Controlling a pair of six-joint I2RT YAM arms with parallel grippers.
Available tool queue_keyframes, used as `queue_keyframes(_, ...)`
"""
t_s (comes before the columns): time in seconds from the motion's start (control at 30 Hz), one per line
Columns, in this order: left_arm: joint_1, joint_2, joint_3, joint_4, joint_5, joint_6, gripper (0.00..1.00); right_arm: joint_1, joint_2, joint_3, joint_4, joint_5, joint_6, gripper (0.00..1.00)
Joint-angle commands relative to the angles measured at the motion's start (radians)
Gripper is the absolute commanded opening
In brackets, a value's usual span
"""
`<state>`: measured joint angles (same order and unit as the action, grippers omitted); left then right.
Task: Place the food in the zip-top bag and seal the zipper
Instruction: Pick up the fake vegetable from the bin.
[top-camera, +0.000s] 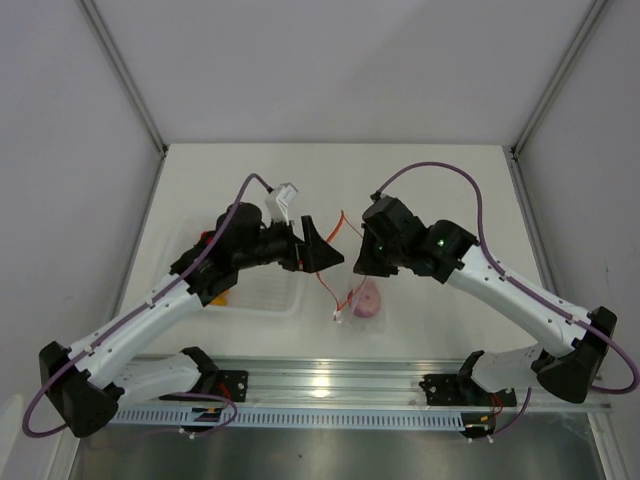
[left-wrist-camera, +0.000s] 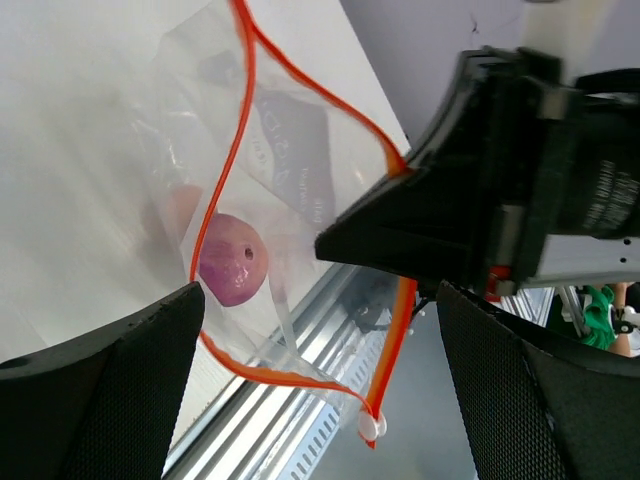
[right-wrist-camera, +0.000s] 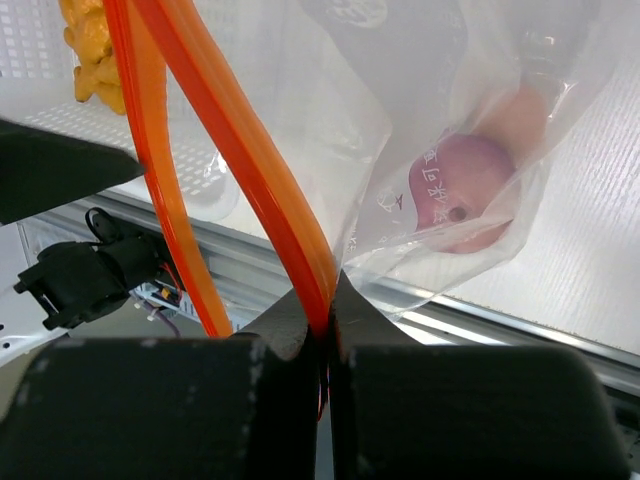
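The clear zip-top bag hangs between the two grippers with its mouth gaping. My right gripper is shut on the orange zipper at one side of the mouth and holds the bag up. A round purple piece of food lies inside at the bottom, also in the right wrist view. My left gripper stands open at the bag's mouth, its fingers on either side and nothing between them. The white slider sits at the zipper's end. A lumpy orange-yellow piece lies in the tray.
A rigid clear tray with a dotted base stands left of the bag, partly under the left arm. A metal rail runs along the table's near edge. Grey walls close in the left and right sides.
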<state>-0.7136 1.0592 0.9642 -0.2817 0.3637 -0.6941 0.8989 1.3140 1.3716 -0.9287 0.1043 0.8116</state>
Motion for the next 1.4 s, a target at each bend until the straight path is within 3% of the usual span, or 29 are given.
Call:
queue_keyframes(0.0, -0.004, -0.079, -0.008, 0.065, -0.026, 0.042, 0.99, -0.003, -0.030, -0.009, 0.013, 0.012, 0.004, 0.00)
queue_keyframes(0.4, 0.000, -0.202, -0.044, 0.084, -0.095, 0.048, 0.99, -0.003, -0.039, -0.020, 0.011, 0.018, 0.009, 0.00)
queue_keyframes(0.63, 0.052, -0.225, -0.025, -0.069, -0.258, 0.005, 0.99, -0.011, -0.042, -0.029, -0.002, 0.029, 0.006, 0.00)
queue_keyframes(0.7, 0.097, -0.229, -0.028, -0.137, -0.319, -0.025, 1.00, -0.014, -0.045, -0.031, -0.002, 0.029, 0.006, 0.00)
queue_keyframes(0.97, 0.333, -0.213, -0.027, -0.255, -0.333, -0.041, 0.99, -0.023, -0.047, -0.031, -0.004, 0.025, -0.006, 0.00)
queue_keyframes(1.07, 0.396, -0.182, 0.002, -0.348, -0.429, -0.053, 0.99, -0.026, -0.048, -0.031, -0.007, 0.021, -0.012, 0.00)
queue_keyframes(1.17, 0.475, -0.102, 0.047, -0.433, -0.499, -0.050, 0.99, -0.032, -0.048, -0.031, -0.009, 0.018, -0.020, 0.00)
queue_keyframes(1.37, 0.641, 0.047, 0.070, -0.536, -0.483, -0.097, 1.00, -0.045, -0.039, -0.034, 0.005, 0.000, -0.040, 0.00)
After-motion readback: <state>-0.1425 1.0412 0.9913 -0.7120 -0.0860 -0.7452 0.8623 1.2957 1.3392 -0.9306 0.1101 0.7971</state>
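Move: The red pepper in the white bin lies about 31 cm to the left of the open left hand, some 15 cm ahead and 22 cm below. The yellow ginger is about 33 cm left and 4 cm ahead, equally low; the bag's open mouth is some 5 cm right, 4 cm back and 6 cm below. From the right hand, which is pinching the bag's rim, the pepper is some 40 cm left, 16 cm ahead and 19 cm below. The open left hand rises, then swings some 25 cm left-forward and sinks towards the pepper, turning counter-clockwise. ##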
